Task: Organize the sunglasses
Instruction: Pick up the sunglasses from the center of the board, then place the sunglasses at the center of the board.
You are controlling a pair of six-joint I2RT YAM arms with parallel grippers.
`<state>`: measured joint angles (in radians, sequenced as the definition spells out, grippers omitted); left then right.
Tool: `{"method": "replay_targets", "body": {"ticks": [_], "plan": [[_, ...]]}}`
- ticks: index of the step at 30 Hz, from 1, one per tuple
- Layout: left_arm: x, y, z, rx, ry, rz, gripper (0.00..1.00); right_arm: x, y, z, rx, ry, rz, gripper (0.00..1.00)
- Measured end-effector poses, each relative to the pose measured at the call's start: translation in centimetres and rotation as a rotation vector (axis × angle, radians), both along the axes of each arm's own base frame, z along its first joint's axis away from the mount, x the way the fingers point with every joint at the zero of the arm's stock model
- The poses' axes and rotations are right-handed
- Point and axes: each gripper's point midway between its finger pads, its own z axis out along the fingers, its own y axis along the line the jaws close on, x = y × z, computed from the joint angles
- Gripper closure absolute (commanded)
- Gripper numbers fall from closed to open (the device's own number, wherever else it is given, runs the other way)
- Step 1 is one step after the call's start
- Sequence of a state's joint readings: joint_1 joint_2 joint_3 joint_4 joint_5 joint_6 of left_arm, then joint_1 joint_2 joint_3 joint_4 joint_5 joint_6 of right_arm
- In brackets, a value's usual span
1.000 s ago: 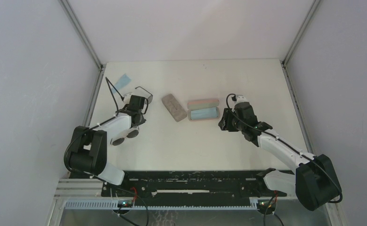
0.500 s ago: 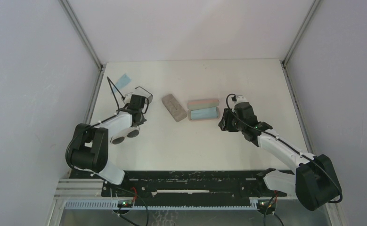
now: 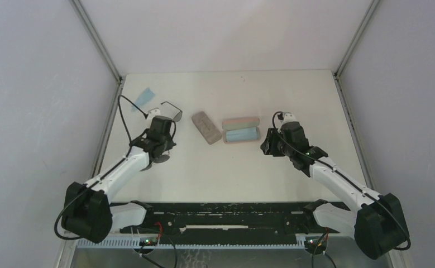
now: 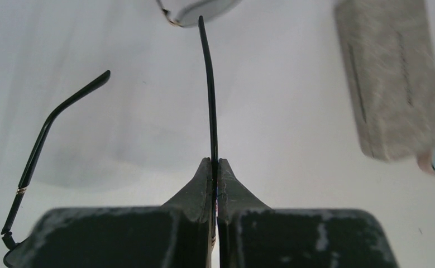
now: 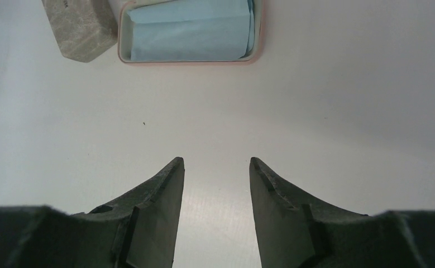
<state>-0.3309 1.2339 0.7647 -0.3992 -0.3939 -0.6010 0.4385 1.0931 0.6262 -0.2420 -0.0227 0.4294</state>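
Note:
My left gripper (image 4: 215, 162) is shut on one thin black temple (image 4: 208, 84) of a pair of sunglasses. The other temple (image 4: 47, 134) spreads out to the left, and the pair's front is hidden under the fingers. Seen from above, the left gripper (image 3: 161, 138) hangs over the table's left side, and a dark lens (image 3: 160, 158) shows just below it. The second pair of sunglasses (image 3: 171, 111), with rounded lenses, lies just beyond. My right gripper (image 5: 216, 162) stands open over bare table with nothing between its fingers.
An open pink case (image 3: 241, 124) holding a light blue cloth (image 5: 190, 30) lies mid-table, just left of the right gripper (image 3: 266, 144). A shut grey-brown case (image 3: 206, 127) lies beside it. Another blue cloth (image 3: 143, 96) sits at the far left by the wall.
The left arm has swung and its gripper has drawn back a little toward the near edge, closing on a sunglasses temple. The right arm has barely moved.

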Motion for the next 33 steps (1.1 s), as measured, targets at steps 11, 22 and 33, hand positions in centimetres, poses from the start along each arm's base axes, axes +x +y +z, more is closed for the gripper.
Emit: {"method": "replay_targets", "body": {"ticks": [11,22,33], "plan": [[-6.9,-11.4,0.4,-0.024,0.037,-0.408,1.00,-0.7,-0.8,2.0,0.005,-0.053,-0.017,0.53],[-11.6,-22.4,-1.1,0.128,0.077,-0.960,1.00,-1.8,-2.9,4.1,0.003,-0.119,-0.072,0.53],[-15.3,-27.7,-2.3,0.206,0.052,-1.448,1.00,-2.8,-6.3,5.7,0.028,-0.172,-0.187,0.53]]}}
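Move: The sunglasses already hang from the left fingers by one temple, roughly 8 cm above the board. The clear patch by the board's front edge lies some 15 cm back and 28 cm right of this hand. The open pink case is about 11 cm ahead and 26 cm right, the grey case 12 cm ahead and 12 cm right, both some 7 cm lower. From the right hand the patch is about 11 cm back and 7 cm left, 8 cm down. The sunglasses, still pinched by one temple, are swept by the left hand some 28 cm right and 15 cm back, across the board on the near side of both cases towards the middle of its front edge, sinking a little late on. On the way the wrist swings about 80 degrees clockwise. The empty right hand, fingers still open, backs off right and up, about 6 cm each way. ##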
